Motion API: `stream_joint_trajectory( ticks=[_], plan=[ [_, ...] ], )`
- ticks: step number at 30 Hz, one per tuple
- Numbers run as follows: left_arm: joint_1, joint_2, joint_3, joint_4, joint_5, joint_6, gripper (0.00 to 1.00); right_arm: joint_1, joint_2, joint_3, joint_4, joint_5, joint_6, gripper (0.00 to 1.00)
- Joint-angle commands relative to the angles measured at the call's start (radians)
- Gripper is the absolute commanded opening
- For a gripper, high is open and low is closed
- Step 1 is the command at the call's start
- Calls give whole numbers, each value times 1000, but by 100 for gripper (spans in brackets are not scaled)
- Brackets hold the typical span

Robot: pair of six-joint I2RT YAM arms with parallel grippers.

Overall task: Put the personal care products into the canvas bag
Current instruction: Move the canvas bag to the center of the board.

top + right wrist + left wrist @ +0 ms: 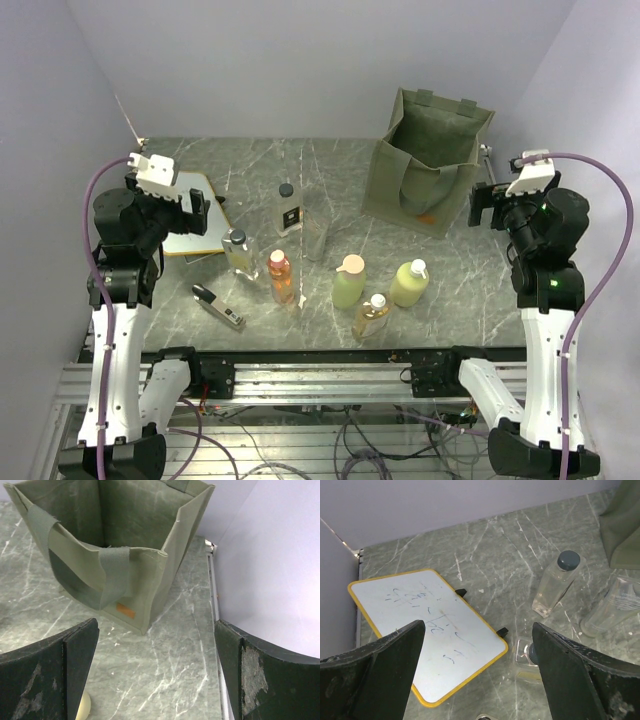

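The olive canvas bag [430, 160] [165, 555] stands open and upright at the back right. The personal care products stand mid-table: a clear dark-capped bottle [288, 207] [555, 582], a translucent grey container [316, 235] [615, 607], a clear black-capped bottle [239, 250] [524, 655], an orange bottle [281, 277], a pink-capped pale bottle [349, 282], a white-capped yellow-green bottle [410, 283] and an amber bottle [372, 315]. My left gripper [200, 212] [478, 630] hangs open above the whiteboard's edge. My right gripper [483, 205] [156, 630] is open and empty, right of the bag.
A white board with a yellow edge [195, 225] [420, 625] lies at the left. A slim black-and-silver gadget [218, 307] lies in front of the bottles. Walls close in the table at the back and both sides.
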State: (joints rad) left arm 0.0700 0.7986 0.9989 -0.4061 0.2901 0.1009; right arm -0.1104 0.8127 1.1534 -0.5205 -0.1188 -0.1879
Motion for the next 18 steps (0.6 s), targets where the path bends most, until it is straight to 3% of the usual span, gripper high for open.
stream_joint_trajectory(
  ticks=[1, 10, 18],
  plan=[
    [13, -6, -12, 57, 80, 7, 99, -8, 46, 24, 9, 43, -80, 100],
    [12, 1, -22, 69, 134, 5, 99, -8, 125, -20, 65, 33, -243, 99],
    [13, 9, -18, 68, 154, 5, 99, -9, 262, -23, 129, 3, -259, 95]
  ],
)
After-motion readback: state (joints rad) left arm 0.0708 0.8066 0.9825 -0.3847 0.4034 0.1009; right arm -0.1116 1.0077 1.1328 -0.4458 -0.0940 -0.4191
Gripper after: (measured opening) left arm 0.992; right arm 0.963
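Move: The canvas bag stands ahead of my right hand, its middle about 17 cm farther out, 10 cm to the left and roughly 22 cm lower. The pump bottle is about 12 cm to this hand's left and almost level with it, the green bottle some 25 cm left and also nearly level, both around 28 cm below. From my left hand the bag lies about 50 cm to the right, 17 cm ahead and 18 cm below. I send my open right hand forward and down together, about 5 cm each way, towards the near right corner of the canvas bag, easing some 2 cm to the right as it goes. The wrist rolls its left side down a good 10 degrees and tips the fingers down a little; nothing is touched yet. My open left hand drifts about 2 cm right, turning slightly clockwise. ##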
